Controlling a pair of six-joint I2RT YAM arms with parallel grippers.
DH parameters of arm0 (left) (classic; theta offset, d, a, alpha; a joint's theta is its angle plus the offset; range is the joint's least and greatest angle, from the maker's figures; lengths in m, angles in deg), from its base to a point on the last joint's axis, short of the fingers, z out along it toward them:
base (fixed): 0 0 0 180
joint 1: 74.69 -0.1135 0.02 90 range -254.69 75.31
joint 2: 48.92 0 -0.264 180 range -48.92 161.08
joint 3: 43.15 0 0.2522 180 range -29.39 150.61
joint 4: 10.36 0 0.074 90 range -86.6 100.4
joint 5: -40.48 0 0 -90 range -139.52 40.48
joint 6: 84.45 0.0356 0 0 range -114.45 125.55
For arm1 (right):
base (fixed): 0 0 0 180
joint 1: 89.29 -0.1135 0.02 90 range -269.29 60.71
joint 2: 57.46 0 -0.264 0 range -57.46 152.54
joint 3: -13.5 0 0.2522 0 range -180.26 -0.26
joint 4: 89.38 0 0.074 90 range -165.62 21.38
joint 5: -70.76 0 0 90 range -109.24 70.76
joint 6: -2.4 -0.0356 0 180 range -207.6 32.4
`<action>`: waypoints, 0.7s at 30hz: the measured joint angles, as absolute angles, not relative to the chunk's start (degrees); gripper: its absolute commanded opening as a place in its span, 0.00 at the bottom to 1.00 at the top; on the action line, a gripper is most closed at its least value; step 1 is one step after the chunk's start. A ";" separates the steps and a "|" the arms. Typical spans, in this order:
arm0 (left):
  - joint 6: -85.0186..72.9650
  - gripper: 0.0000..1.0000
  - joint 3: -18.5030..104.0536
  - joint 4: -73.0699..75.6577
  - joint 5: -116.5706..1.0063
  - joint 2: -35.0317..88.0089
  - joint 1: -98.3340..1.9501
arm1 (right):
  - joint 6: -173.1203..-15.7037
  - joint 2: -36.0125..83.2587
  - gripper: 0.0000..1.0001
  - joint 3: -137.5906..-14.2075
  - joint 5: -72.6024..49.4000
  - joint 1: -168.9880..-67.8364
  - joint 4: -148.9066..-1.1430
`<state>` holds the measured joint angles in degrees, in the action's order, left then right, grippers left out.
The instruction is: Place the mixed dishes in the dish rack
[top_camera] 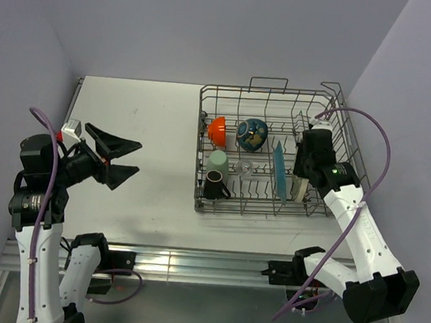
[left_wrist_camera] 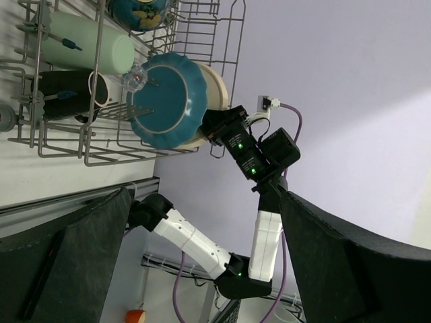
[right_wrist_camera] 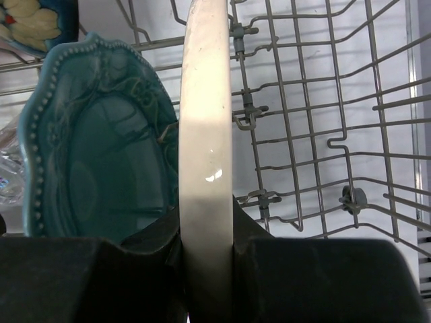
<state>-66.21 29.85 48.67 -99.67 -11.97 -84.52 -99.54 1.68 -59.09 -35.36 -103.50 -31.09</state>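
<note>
The grey wire dish rack (top_camera: 201,129) stands at the table's right. Inside it sit an orange bowl (top_camera: 218,130), a blue bowl (top_camera: 252,134), a pale green mug (top_camera: 217,161), a dark brown mug (top_camera: 215,185) and a small clear glass (top_camera: 247,167). A teal scalloped plate (top_camera: 278,170) stands on edge among the tines. My right gripper (right_wrist_camera: 207,235) is shut on the rim of the cream plate (right_wrist_camera: 205,134), held upright inside the rack just right of the teal plate (right_wrist_camera: 101,155). My left gripper (top_camera: 128,157) hangs open and empty over the table, left of the rack.
The rack's far right strip holds only bare wire tines. An aluminium rail (top_camera: 190,262) runs along the near table edge. Grey walls close in the back and both sides.
</note>
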 measured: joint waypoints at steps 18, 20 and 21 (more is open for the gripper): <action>-67.48 0.99 28.10 48.19 -99.69 -12.82 -84.52 | -103.70 2.57 0.68 -60.10 -41.31 -103.37 -23.81; -67.59 0.99 28.06 48.17 -99.69 -12.84 -84.52 | -103.67 2.44 0.72 -60.34 -41.22 -103.37 -23.55; -67.61 0.99 28.04 48.17 -99.69 -12.84 -84.52 | -103.65 2.24 0.73 -60.40 -41.07 -103.37 -23.52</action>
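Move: In the right hand's still-closed fingers is the cream plate's rim, its middle roughly 3 cm ahead and 6 cm below. The slot it goes to lies about 3 cm ahead and 14 cm below. The teal plate stands some 5 cm to the left, 2 cm ahead and 6 cm down; the blue bowl lies about 15 cm left, 9 ahead, 10 below. From the left hand the slot is about 45 cm right, 12 ahead and 28 below. Letting go of the cream plate over its rack slot, the right hand first stays nearly still, then spreads its fingers from a narrow pinch to well open. As they part it draws back and to the right, about 2 cm each way, dipping barely 1 cm and turning slightly clockwise; the right finger comes clear of the plate while the left one stays close against its left side. ##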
